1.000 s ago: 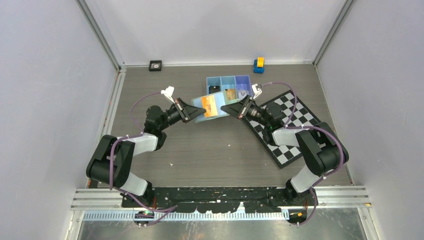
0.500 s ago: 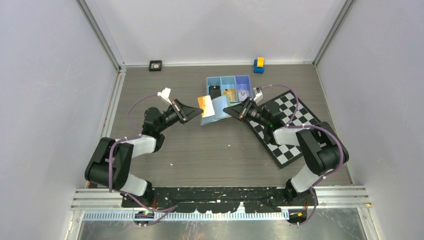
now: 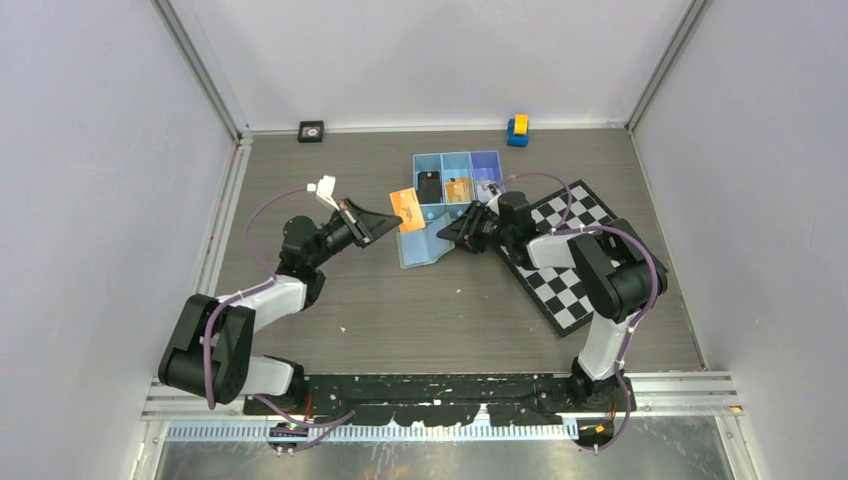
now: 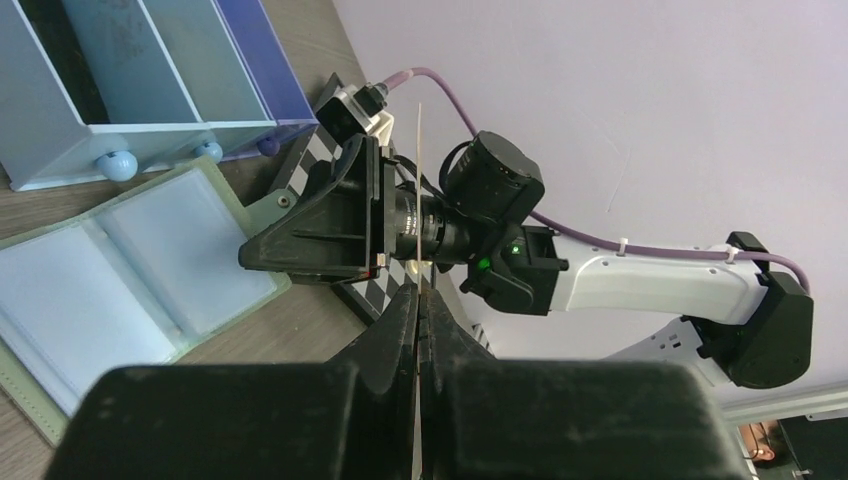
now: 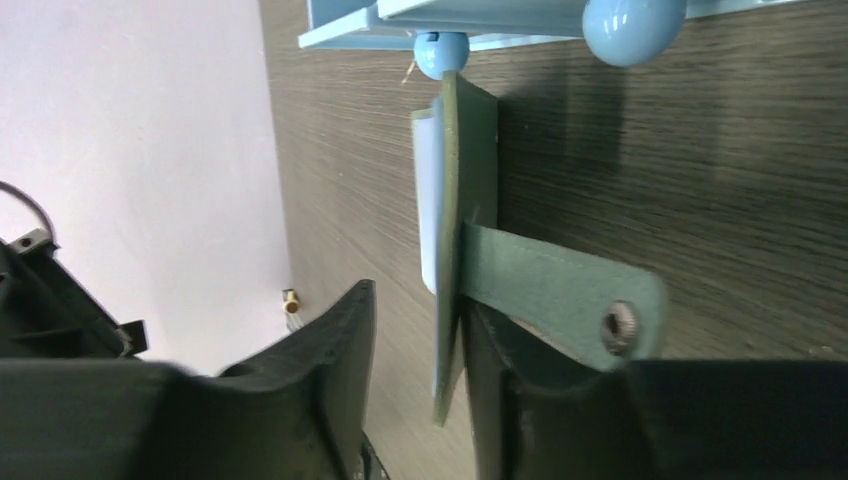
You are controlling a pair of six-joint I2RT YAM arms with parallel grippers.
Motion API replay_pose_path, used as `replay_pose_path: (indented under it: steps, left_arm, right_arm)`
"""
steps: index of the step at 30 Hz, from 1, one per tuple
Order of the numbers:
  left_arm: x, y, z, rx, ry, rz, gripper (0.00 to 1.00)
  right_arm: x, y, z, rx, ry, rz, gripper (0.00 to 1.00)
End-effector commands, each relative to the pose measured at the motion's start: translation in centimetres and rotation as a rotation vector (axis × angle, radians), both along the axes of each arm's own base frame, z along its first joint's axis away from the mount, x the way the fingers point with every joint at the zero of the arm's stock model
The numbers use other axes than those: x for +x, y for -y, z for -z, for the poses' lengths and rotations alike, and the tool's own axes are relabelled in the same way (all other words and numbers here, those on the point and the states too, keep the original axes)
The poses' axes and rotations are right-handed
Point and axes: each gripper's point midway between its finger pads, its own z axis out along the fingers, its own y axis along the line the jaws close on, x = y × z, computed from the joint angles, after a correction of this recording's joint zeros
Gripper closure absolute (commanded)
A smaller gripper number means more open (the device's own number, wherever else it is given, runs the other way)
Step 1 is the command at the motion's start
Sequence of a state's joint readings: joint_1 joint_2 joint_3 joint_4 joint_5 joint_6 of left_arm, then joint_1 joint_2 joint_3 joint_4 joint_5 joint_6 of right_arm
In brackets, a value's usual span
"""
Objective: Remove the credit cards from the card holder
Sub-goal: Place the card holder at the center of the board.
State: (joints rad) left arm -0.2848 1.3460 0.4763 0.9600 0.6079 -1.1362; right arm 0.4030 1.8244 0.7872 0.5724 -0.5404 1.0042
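Note:
My left gripper [image 3: 394, 219] is shut on an orange credit card [image 3: 407, 209], held above the table left of the tray. In the left wrist view the card [image 4: 419, 170] shows edge-on between the closed fingers. The sage-green card holder [image 3: 424, 249] lies open on the table, its pale blue inner faces [image 4: 130, 270] up. My right gripper [image 3: 452, 234] is open at the holder's right edge. In the right wrist view the holder's edge [image 5: 455, 230] stands between the jaws against one finger [image 5: 500, 400], and its tab [image 5: 560, 290] lies across that finger.
A blue three-compartment tray [image 3: 458, 160] stands just behind the holder, with a black card [image 3: 429, 186] and a gold card [image 3: 459, 189] in it. A checkerboard mat [image 3: 575, 260] lies to the right. A yellow-blue toy [image 3: 517, 129] and a small black object [image 3: 311, 130] sit by the back wall.
My left gripper has held the orange card nearly still as the holder came down off it. My right gripper lowered the holder onto the table and opened its jaws.

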Motion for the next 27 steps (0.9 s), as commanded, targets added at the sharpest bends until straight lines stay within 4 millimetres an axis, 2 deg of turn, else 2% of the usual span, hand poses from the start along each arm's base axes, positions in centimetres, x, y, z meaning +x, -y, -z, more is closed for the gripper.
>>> replay_pose_path:
  steps: [1, 4, 8, 11, 20, 27]
  left_arm:
    - [0.1, -0.3, -0.3, 0.014, 0.036, -0.017, 1.0]
    - [0.2, -0.3, -0.3, 0.011, 0.033, -0.014, 1.0]
    - [0.1, -0.3, -0.4, 0.008, 0.036, -0.012, 1.0]
    - [0.1, -0.2, -0.4, 0.009, 0.036, -0.007, 1.0]
    - [-0.3, 0.8, -1.0, -0.029, 0.056, 0.058, 1.0]
    - [-0.7, 2.0, -1.3, -0.05, 0.063, 0.122, 1.0]
  right_arm:
    - [0.5, 0.6, 0.1, -0.117, 0.018, 0.004, 0.5]
    - [0.5, 1.9, -0.8, -0.198, 0.063, 0.033, 0.41]
    - [0.4, 3.6, -2.9, -0.276, 0.138, 0.077, 0.41]
    - [0.2, 4.1, -5.0, -0.265, 0.215, 0.099, 0.41]
    - [-2.9, 1.1, -12.6, 0.06, 0.487, -0.047, 0.38]
    - [-4.8, -0.6, -15.6, 0.236, 0.559, -0.155, 0.42]
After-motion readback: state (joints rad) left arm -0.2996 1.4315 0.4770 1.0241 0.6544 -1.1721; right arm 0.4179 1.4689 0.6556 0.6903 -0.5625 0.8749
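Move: The orange card, already pinched in the left fingers, is about 6 cm left of the right hand, 3 cm back and some 15 cm higher; from the left hand it is just past the tips, 2 cm ahead and 2 cm right. The open card holder's middle lies roughly 3 cm left of the right hand, level fore and aft and 3 cm lower. The blue tray's middle is about 12 cm ahead of the right hand and 3 cm to its right. Dipping a little and easing some 3 cm right, the right hand opens its fingers wider and comes free of the card holder's right edge. It then climbs about 11 cm above its start, drawing back and swinging left again towards the orange card while the fingers tilt up about 25 degrees, still open. The left hand keeps its pinch on the card and sinks slightly, moving right late on. ##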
